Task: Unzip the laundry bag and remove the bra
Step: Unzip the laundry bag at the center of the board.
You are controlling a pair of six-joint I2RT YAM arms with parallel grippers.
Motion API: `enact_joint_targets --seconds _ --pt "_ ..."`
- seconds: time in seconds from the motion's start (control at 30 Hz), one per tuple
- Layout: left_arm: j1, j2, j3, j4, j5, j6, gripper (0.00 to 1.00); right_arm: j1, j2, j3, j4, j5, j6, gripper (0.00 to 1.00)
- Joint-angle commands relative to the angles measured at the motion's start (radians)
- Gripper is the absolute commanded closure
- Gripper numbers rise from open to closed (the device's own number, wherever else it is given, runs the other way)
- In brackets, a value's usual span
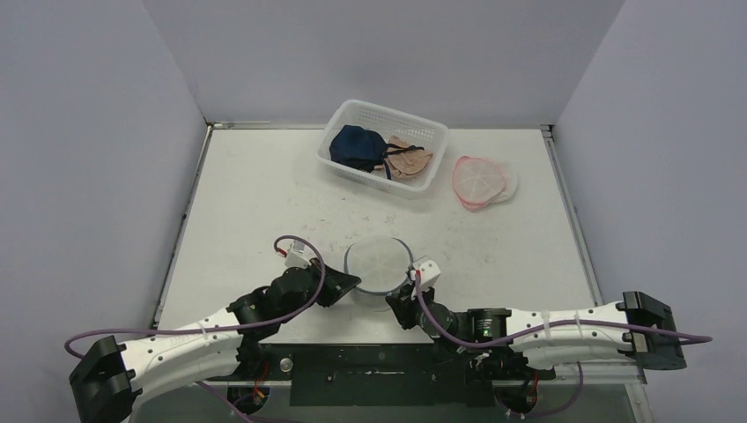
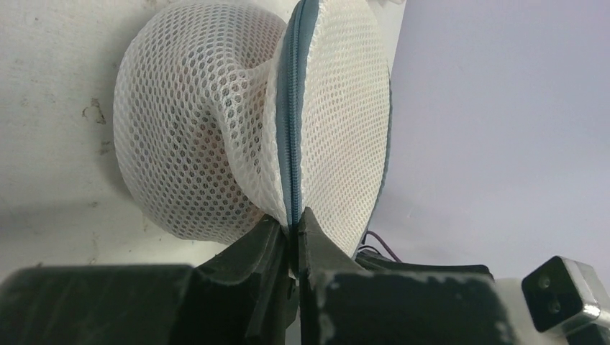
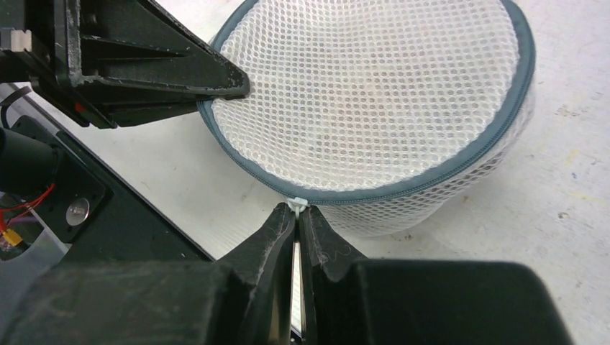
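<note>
The laundry bag (image 1: 379, 263) is a round white mesh drum with a grey-blue zipper (image 3: 431, 172) round its rim, standing at the table's near middle. My left gripper (image 2: 293, 223) is at the bag's left side, shut on the zipper seam (image 2: 291, 129), and the mesh puckers there. Its fingers (image 3: 216, 79) also show in the right wrist view. My right gripper (image 3: 297, 208) is at the bag's near right side, shut on the small white zipper pull (image 3: 297, 203). The zipper looks closed along the stretch I see. The bra is hidden inside the bag.
A white basket (image 1: 396, 113) at the back holds dark blue and beige garments. A flat pink-rimmed mesh bag (image 1: 480, 179) lies to its right. Grey walls close in the table on three sides. The arms' black base plate (image 3: 108, 208) sits just in front of the bag.
</note>
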Motion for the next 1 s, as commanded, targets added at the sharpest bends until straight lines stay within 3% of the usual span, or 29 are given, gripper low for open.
enact_joint_targets --seconds 0.0,0.27,0.47,0.53,0.77,0.97 --pt "0.043 0.059 0.049 0.082 0.076 0.104 1.0 0.004 -0.06 -0.007 -0.069 0.08 0.006 0.95" --pt "0.237 0.287 0.209 0.169 0.448 0.349 1.0 0.057 -0.099 -0.005 -0.071 0.081 -0.018 0.95" --pt "0.293 0.491 0.379 0.161 0.595 0.459 0.96 0.073 -0.027 -0.009 0.017 0.065 0.01 0.95" --pt "0.293 0.509 0.39 0.158 0.605 0.463 0.86 0.073 0.002 -0.001 0.045 0.059 0.018 0.95" --pt "0.294 0.337 0.294 0.05 0.499 0.464 0.06 0.073 0.087 0.035 0.117 0.043 0.029 0.95" --pt "0.279 0.055 0.19 -0.195 0.361 0.437 0.04 0.061 0.117 0.06 0.137 0.023 0.016 0.95"
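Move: The left fingers are shut on the zipper band at the laundry bag's left rim; the bag's middle lies about 5 cm to their right, 3 cm ahead and 4 cm below. The zipper pull, held in the right fingers, is roughly 7 cm to the left hand's right, 4 cm nearer the bases and a little lower. From the right hand, the bag's middle is some 7 cm ahead, 3 cm left and 3 cm below, with the pull right at its fingertips. Forward and to the right in equal parts, some 7 cm in all and slightly rising, the left hand swings about 25 degrees clockwise with fingers shut, then opens wide, lets go of the zipper band and backs off left, back and up. The right keeps its pinch on the pull, lifting about 1 cm and easing right, then sinks nearly 3 cm while drawing left and slightly back. ##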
